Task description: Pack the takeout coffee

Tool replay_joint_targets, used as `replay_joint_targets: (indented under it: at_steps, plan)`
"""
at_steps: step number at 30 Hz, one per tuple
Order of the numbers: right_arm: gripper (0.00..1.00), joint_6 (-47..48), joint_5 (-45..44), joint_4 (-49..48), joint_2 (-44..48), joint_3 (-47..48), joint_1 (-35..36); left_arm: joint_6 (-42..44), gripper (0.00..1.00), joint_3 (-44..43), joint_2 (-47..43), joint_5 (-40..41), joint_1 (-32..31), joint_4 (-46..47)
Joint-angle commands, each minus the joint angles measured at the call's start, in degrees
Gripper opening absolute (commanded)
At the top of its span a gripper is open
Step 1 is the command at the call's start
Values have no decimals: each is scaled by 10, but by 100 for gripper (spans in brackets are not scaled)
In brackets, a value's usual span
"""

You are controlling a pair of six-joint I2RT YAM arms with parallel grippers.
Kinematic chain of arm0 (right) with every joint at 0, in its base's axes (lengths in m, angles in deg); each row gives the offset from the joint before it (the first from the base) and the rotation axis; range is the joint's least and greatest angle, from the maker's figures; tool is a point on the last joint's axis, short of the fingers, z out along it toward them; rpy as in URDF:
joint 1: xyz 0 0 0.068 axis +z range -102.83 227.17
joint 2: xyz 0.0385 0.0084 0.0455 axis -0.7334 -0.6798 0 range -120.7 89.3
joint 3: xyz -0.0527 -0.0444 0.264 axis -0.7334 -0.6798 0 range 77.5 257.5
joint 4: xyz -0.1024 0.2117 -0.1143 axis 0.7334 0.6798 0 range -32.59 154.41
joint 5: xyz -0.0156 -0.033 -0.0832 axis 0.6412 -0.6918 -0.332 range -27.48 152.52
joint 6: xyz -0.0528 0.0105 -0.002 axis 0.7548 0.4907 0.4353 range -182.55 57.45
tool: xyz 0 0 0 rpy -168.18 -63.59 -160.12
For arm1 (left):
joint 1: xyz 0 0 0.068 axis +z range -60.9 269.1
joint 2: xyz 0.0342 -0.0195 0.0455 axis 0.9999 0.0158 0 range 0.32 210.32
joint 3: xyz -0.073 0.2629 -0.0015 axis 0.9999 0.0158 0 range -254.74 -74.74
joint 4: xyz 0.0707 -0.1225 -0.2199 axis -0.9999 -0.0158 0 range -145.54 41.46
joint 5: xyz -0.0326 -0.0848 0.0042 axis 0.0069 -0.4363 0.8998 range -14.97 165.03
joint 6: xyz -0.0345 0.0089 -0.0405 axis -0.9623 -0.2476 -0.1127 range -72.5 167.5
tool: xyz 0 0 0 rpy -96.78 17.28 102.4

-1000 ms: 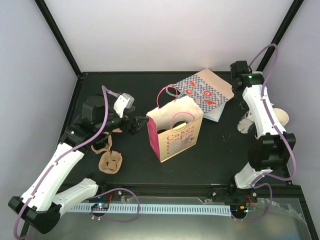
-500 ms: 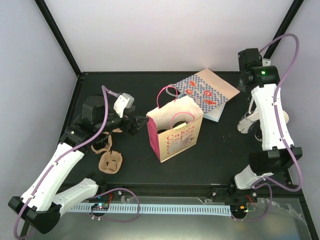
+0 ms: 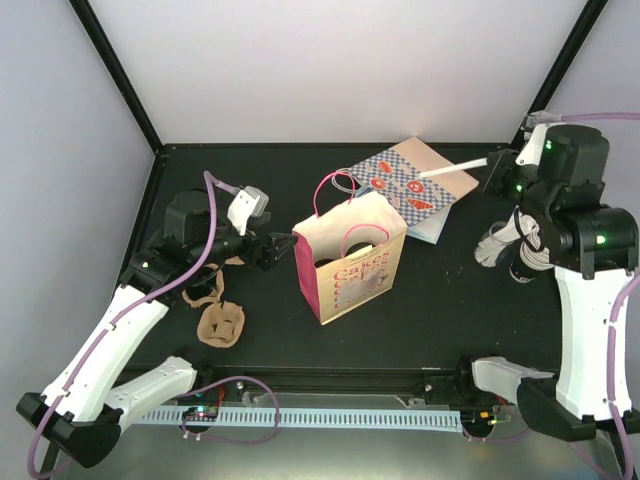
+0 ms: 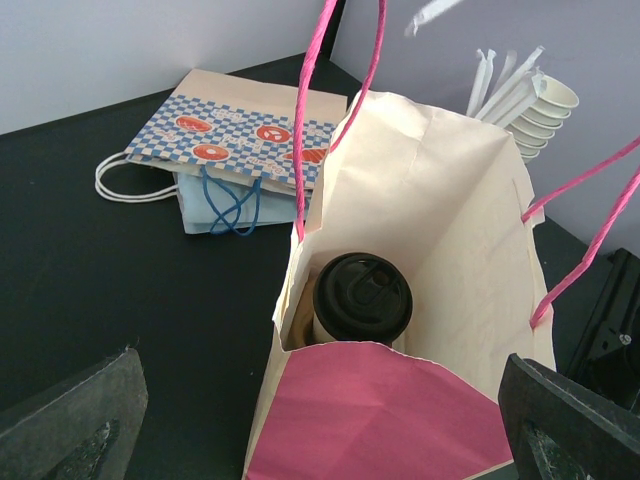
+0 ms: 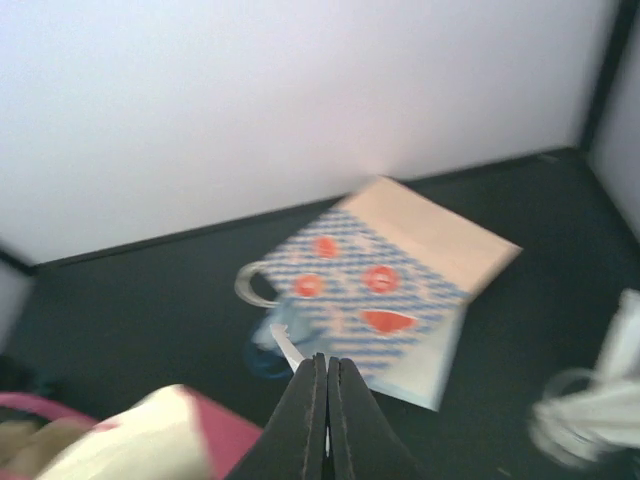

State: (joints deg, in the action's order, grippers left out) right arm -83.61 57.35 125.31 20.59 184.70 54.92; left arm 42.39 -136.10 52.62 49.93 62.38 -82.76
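The pink paper bag (image 3: 350, 265) stands open in the middle of the table. In the left wrist view the takeout coffee (image 4: 362, 297), a pale cup under a black lid, stands upright inside the bag (image 4: 400, 420). My left gripper (image 3: 275, 248) is open beside the bag's left side, with its fingers (image 4: 70, 420) wide apart on either side of the bag's near wall. My right gripper (image 3: 492, 160) hangs high at the back right, shut on a white wrapped straw (image 3: 450, 168). The straw's end (image 5: 285, 345) pokes out past the closed jaws.
A checkered paper bag (image 3: 415, 185) lies flat behind the pink bag, on top of a blue one. A stack of nested cream cups (image 4: 540, 110) and loose wrapped straws (image 3: 495, 243) sit at the right edge. Brown cardboard cup carriers (image 3: 222, 322) lie under my left arm.
My right arm has risen from the straws at the right edge and swung up, carrying the straw over the checkered bag. The left arm and pink bag have not moved.
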Motion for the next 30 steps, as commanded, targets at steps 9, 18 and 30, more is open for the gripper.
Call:
replay_joint_targets:
  at_steps: [9, 18, 30]
  plan:
    - [1, 21, 417, -110, 11, -7, 3, -5, 99, -28, 6, -6, -2, -10]
    - [1, 61, 378, -38, 23, -1, 3, -7, 99, -30, 7, -5, -2, -16]
    - [1, 97, 266, 49, 14, 8, 3, -15, 99, -28, 10, -10, -2, -15]
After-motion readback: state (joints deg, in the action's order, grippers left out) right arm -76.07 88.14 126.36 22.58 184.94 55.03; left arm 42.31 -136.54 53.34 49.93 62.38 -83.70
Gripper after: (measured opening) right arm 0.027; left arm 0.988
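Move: The right hand holds a wrapped straw high over the table. The open takeout bag with the lidded coffee lies about 23 cm to its left, some 1 cm ahead, its middle roughly 32 cm lower. The folded paper bags lie about 22 cm ahead, 7 cm left; the straw cup is 6 cm ahead, 11 cm right. From the idle left hand the takeout bag is some 15 cm right, 6 cm ahead and 20 cm below. Keep the right gripper shut on the straw and sweep it left about 10 cm, turning the wrist some 35 degrees counter-clockwise so that the straw's free end comes round to the takeout bag's far right rim. Rise about 4 cm early on, then draw back a little, sink again and ease roughly 2 cm back to the right. ##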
